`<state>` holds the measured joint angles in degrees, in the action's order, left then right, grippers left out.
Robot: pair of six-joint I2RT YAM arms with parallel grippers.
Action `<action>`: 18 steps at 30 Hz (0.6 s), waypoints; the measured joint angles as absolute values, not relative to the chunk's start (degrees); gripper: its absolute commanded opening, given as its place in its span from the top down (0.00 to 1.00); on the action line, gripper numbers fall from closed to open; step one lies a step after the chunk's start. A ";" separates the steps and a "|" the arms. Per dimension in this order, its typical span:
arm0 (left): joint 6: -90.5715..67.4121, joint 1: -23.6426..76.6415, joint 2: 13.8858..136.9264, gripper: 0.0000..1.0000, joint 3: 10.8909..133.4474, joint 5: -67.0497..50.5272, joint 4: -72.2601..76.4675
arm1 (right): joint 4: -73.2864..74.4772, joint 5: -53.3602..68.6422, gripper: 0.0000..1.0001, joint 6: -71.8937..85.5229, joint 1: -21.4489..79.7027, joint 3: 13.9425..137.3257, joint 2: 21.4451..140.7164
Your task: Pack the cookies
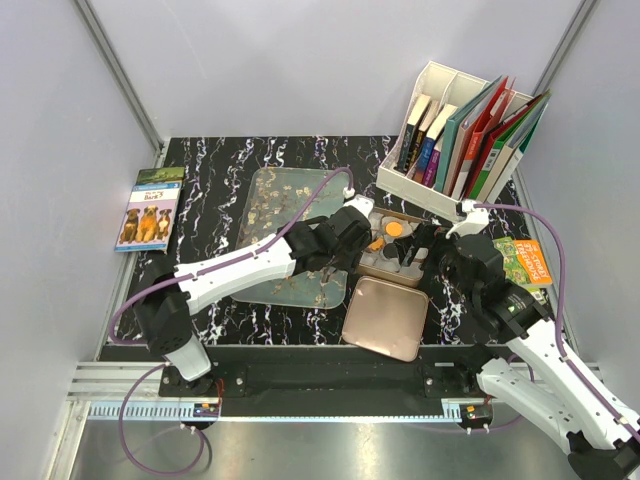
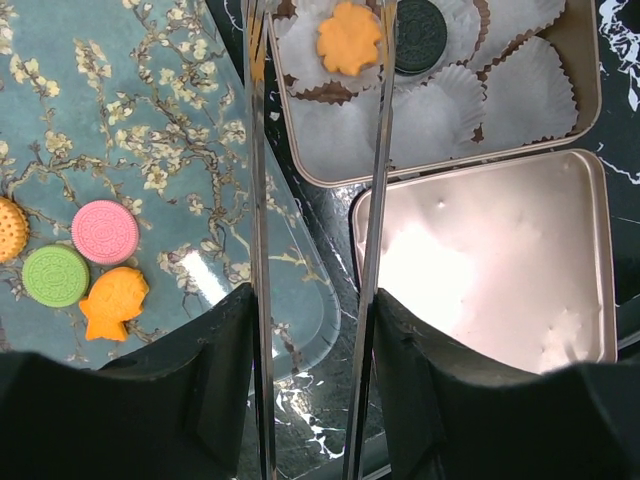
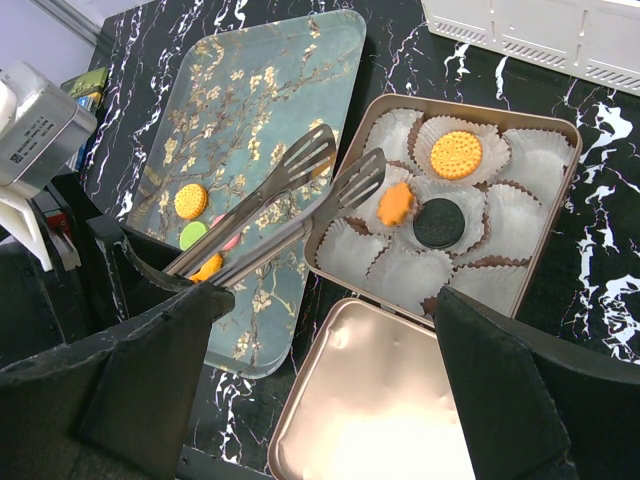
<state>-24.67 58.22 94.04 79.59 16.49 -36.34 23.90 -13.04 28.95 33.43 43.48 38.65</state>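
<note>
My left gripper (image 2: 312, 330) is shut on metal tongs (image 2: 258, 200), whose two blades stand apart. Their tips flank an orange flower cookie (image 2: 348, 38) that lies in a white paper cup in the open tin (image 2: 585, 90). A black cookie (image 2: 418, 36) sits next to it, and a round orange cookie (image 3: 456, 155) fills another cup. On the blossom tray (image 2: 150, 150) lie pink (image 2: 105, 231), green (image 2: 55, 275) and orange (image 2: 113, 303) cookies. My right gripper (image 3: 320, 380) hangs open and empty near the tin's right edge.
The lid (image 1: 385, 317) lies upside down near the table's front edge, touching the tin (image 1: 372, 262). A white rack of books (image 1: 460, 130) stands at the back right. A dog book (image 1: 150, 208) lies at the left and a green-orange book (image 1: 525, 262) at the right.
</note>
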 measured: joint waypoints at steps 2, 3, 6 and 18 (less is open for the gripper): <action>-24.69 58.22 94.04 0.51 79.59 17.06 -36.36 | 23.88 -13.04 0.00 28.95 33.43 43.48 38.65; -24.67 58.22 93.97 0.51 79.59 17.41 -36.40 | 23.90 -13.04 0.00 28.95 33.43 43.48 38.65; -24.64 58.13 92.84 0.52 79.35 19.53 -37.28 | 23.90 -13.04 0.00 28.95 33.43 43.48 38.65; -27.29 46.00 68.75 0.54 64.34 25.61 -41.95 | 23.86 -12.93 0.00 28.97 33.43 43.48 38.70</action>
<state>-27.29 46.00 68.75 64.34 25.61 -41.95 23.86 -12.93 28.97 33.43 43.48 38.70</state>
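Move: The left hand holds the tongs about 14 cm above the table, beside the box. The round orange cookie on the tray lies some 16 cm to its left and 4 cm ahead; the green cookie is also 16 cm left but level with it, the pink one 11 cm left and 1 cm ahead, the fish cookie 13 cm left and 2 cm back. The just-placed flower cookie sits 4 cm ahead and 6 cm right. From the right hand, the round orange cookie is about 30 cm left and 4 cm ahead. With the half-open tongs still in its grip, the left hand leaves the flower cookie in the box, starting slowly with a small lift and then sweeping fast to the left, about 15 cm in all and some 4 cm up, back over the tray towards the remaining cookies. On the way it turns about 20 degrees counter-clockwise, swinging the tongs round towards straight ahead, while the fingers keep their opening and the hand is still travelling left at the end. ##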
